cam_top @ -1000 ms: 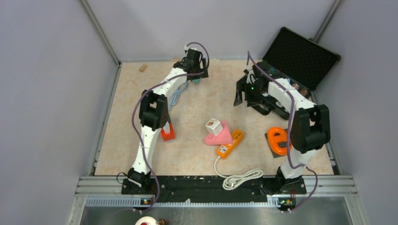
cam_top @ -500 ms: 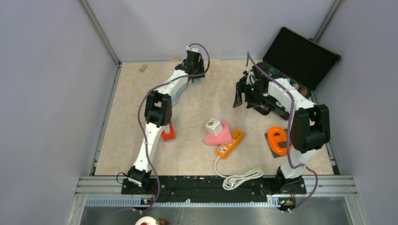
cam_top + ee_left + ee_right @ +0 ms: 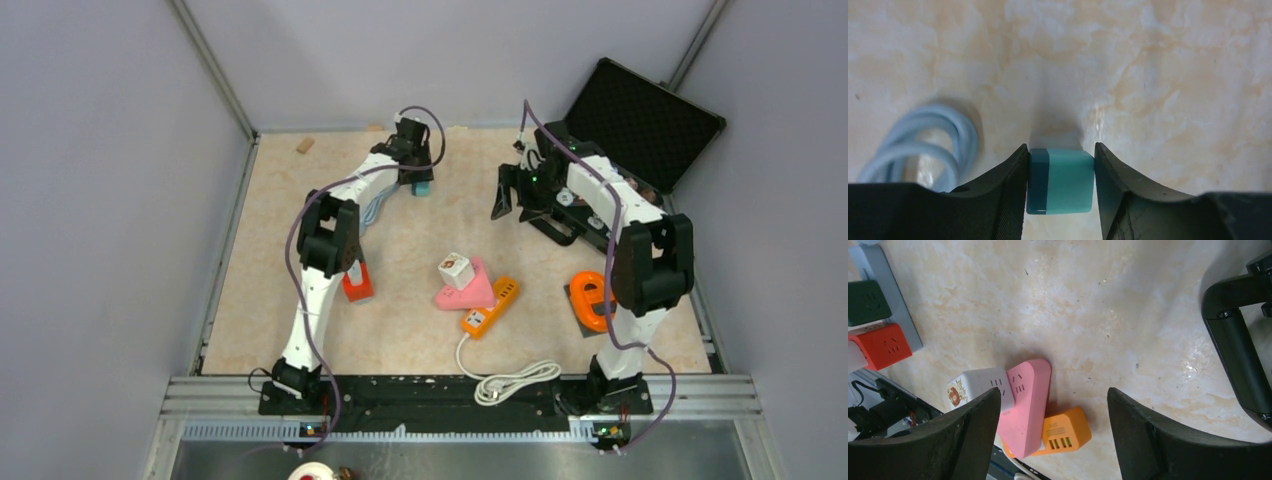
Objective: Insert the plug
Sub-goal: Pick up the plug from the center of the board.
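Observation:
The plug (image 3: 1062, 181) is a small teal block with a darker teal band on its left side, lying on the marble table at the far back (image 3: 423, 187). My left gripper (image 3: 1060, 148) has closed on it, and both black fingers touch its sides. A pale blue cable (image 3: 923, 145) coils just left of it. My right gripper (image 3: 503, 200) hangs open above the table at the back right, with nothing between its fingers (image 3: 1053, 391). Below it lie the orange power strip (image 3: 1060, 432), the pink strip (image 3: 1025, 405) and the white cube socket (image 3: 979, 386).
A red socket block (image 3: 357, 283) stands by the left arm. An open black case (image 3: 640, 120) sits at the back right, an orange e-shaped piece (image 3: 592, 298) at the right. The orange strip's white cord (image 3: 510, 380) coils at the near edge. A small wooden block (image 3: 305, 144) lies far left.
My left gripper has dropped down over the teal plug and its jaws have closed from wide open onto it. The right gripper has shifted slightly left and stays open.

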You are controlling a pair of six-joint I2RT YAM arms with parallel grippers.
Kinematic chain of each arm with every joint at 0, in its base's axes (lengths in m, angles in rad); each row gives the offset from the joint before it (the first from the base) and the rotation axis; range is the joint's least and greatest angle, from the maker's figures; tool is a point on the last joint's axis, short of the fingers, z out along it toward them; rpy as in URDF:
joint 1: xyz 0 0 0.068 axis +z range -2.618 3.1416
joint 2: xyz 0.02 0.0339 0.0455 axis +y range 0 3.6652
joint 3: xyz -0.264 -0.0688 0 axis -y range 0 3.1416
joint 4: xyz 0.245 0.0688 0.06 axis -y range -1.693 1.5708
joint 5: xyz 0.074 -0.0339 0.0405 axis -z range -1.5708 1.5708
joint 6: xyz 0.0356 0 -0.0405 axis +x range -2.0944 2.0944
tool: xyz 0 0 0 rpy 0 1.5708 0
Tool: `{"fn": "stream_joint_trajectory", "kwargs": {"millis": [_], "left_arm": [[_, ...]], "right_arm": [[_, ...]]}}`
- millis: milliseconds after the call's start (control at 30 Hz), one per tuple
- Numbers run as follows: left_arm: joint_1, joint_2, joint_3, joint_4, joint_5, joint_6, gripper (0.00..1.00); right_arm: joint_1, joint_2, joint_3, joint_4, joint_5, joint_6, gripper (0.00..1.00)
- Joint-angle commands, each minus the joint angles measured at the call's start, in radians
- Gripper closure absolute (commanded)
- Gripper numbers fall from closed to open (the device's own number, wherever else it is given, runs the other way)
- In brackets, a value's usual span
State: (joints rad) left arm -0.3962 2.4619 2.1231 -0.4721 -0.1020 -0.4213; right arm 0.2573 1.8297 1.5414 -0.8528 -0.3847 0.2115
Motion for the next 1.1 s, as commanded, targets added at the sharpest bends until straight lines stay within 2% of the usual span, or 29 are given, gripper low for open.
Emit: {"fn": "stream_joint_trajectory", "kwargs": {"millis": [0,167,267,400,667,900,933,967,1067], "left_arm": [[-0.022,-0.154,-0.131,-0.075,0.092,-0.163,0.69],[-0.044,-0.288,-0.344,-0.058,0.224,-0.349,0.78],[-0.049,-0.383,-0.477,0.034,0.268,-0.43,0.79],[-0.054,-0.471,-0.56,0.097,0.306,-0.512,0.8],[-0.1,-0.593,-0.616,0.117,0.28,-0.632,0.79],[-0.159,-0.663,-0.602,0.098,0.182,-0.656,0.79],[-0.162,-0.668,-0.599,0.094,0.177,-0.656,0.79],[-0.165,-0.672,-0.597,0.091,0.172,-0.654,0.79],[-0.171,-0.686,-0.594,0.082,0.164,-0.649,0.8]], "right_arm": [[-0.006,0.023,0.066,0.004,-0.056,0.013,0.24],[-0.003,0.034,0.047,0.035,-0.138,0.059,0.24],[-0.003,0.021,-0.01,0.105,-0.213,0.119,0.23],[0.005,0.002,-0.09,0.228,-0.323,0.233,0.22],[0.061,-0.024,-0.194,0.534,-0.453,0.518,0.2],[0.104,-0.005,-0.197,0.646,-0.471,0.628,0.21],[0.059,-0.008,-0.205,0.667,-0.467,0.649,0.22],[0.1,-0.01,-0.211,0.683,-0.461,0.663,0.22],[0.107,-0.008,-0.205,0.692,-0.446,0.678,0.29]]}}
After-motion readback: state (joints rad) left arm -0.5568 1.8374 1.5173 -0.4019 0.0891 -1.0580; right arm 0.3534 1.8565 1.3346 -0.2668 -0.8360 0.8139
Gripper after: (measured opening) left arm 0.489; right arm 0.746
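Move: The teal plug, already pinched in the left fingers low over the table, is to go to the open right gripper, about 17 cm back of the left hand, 23 cm to its right and 9 cm higher; the blue cord lies some 8 cm left and 2 cm back. From the right hand the plug is about 17 cm ahead, 23 cm left and 9 cm down. The white cube lies 13 cm left and 12 cm back of the right hand, 5 cm lower; the case handle 11 cm right, 2 cm ahead, 8 cm below. Keeping its grip on the teal plug, the left hand draws it straight back about 15 cm at level height, then lifts it some 12 cm while easing right towards the right gripper, its fingers swinging about 30 degrees to point more to the right. Meanwhile the right hand, jaws staying wide open, goes about 12 cm left and slightly up to meet it, rolling some 35 degrees so its fingers point left and come around the plug without yet gripping it. ##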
